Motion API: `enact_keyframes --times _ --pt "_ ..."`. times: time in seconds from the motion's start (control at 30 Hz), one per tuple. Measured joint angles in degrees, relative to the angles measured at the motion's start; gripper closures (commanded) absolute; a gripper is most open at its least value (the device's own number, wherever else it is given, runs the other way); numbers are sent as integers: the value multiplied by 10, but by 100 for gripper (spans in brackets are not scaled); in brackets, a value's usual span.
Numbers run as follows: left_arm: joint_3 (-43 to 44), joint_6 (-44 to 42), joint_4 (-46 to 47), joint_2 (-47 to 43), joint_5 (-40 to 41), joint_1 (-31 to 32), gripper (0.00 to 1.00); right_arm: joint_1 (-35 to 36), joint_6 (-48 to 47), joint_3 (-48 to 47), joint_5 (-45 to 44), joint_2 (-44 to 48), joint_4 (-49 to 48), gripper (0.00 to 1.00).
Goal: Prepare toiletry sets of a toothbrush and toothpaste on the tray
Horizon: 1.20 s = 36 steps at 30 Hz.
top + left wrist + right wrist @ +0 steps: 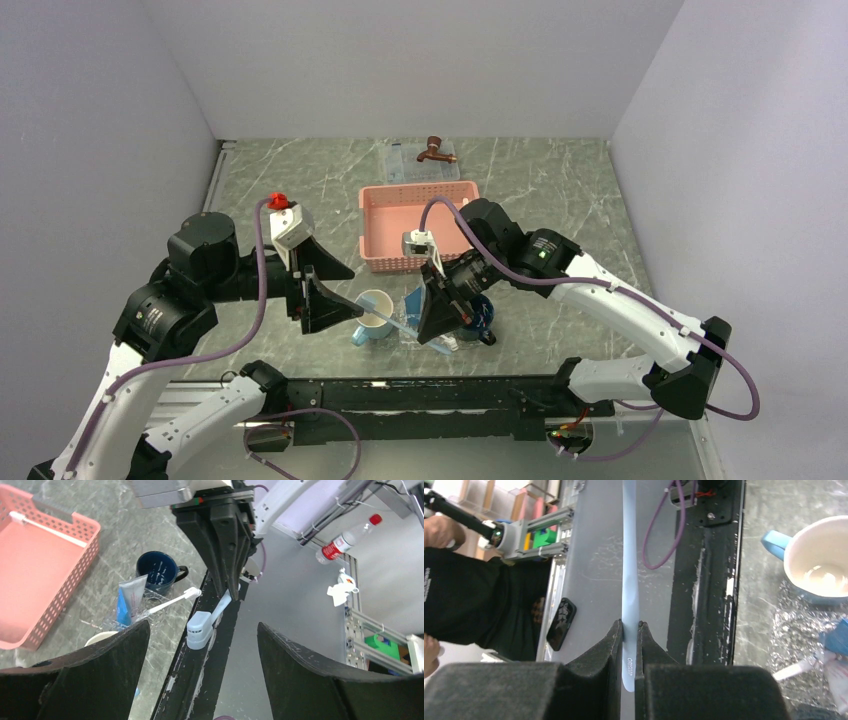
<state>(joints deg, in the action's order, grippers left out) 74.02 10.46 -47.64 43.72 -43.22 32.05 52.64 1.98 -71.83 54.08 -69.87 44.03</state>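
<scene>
My right gripper (629, 626) is shut on the handle end of a pale bluish toothbrush (629, 575). It holds the brush out over the table's near edge. The capped head (200, 629) points between the wide-open fingers of my left gripper (202, 630), which touch nothing. From above, the left gripper (352, 310) faces the right gripper (437, 312) across a white mug (374, 313). Beside the mug stands the small clear tray (107, 625), with a light-blue toothpaste (130, 600) and a second white toothbrush (170, 601) resting over it.
A dark blue mug (157, 571) stands just beyond the tray. The pink lattice basket (420, 225) sits behind the mugs. At the far back a larger clear tray (400, 158) carries a brown tap-shaped thing (435, 150). The black base rail (420, 395) runs along the near edge.
</scene>
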Motion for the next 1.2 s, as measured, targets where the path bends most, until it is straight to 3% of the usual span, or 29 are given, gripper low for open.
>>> enact_keyframes --times 0.3,0.67,0.93,1.2 --pt "6 -25 -16 -3 -70 0 27 0 0 -18 64 -10 -24 100" --pt "-5 -24 -11 -3 -110 0 34 1 10 -27 81 -29 -48 100" --pt "-5 -22 -2 -1 -116 0 45 9 13 -32 80 -33 -56 100" --pt "-5 -18 -2 4 -115 0 64 15 13 -34 80 -33 -56 100"
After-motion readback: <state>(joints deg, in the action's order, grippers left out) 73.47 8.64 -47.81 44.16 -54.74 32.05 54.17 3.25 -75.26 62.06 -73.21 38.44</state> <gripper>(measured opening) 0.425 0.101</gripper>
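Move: The toothbrush head sticks out from the right gripper towards the left fingers, roughly 3 cm right of the left hand, 1 cm back and 4 cm below. The light-blue mug stands about 5 cm ahead, 3 right and 26 down from the left hand, with the toothpaste some 9 cm right of the mug and 2 farther out. From the right hand the left gripper is about 13 cm left, 5 ahead and 9 up; the dark mug is 10 ahead, 11 right and 17 below. Draw the left gripper back about 3 cm, turning it some 10 degrees clockwise to line up with the toothbrush head, then hold it nearly still and narrow its fingers to about half their gap around the head without shutting. Meanwhile keep the right fingers clamped on the handle and lift it about 3 cm, then ease left about 2 cm, tipping the fingers slightly upward, so the head goes in between the left fingers. ##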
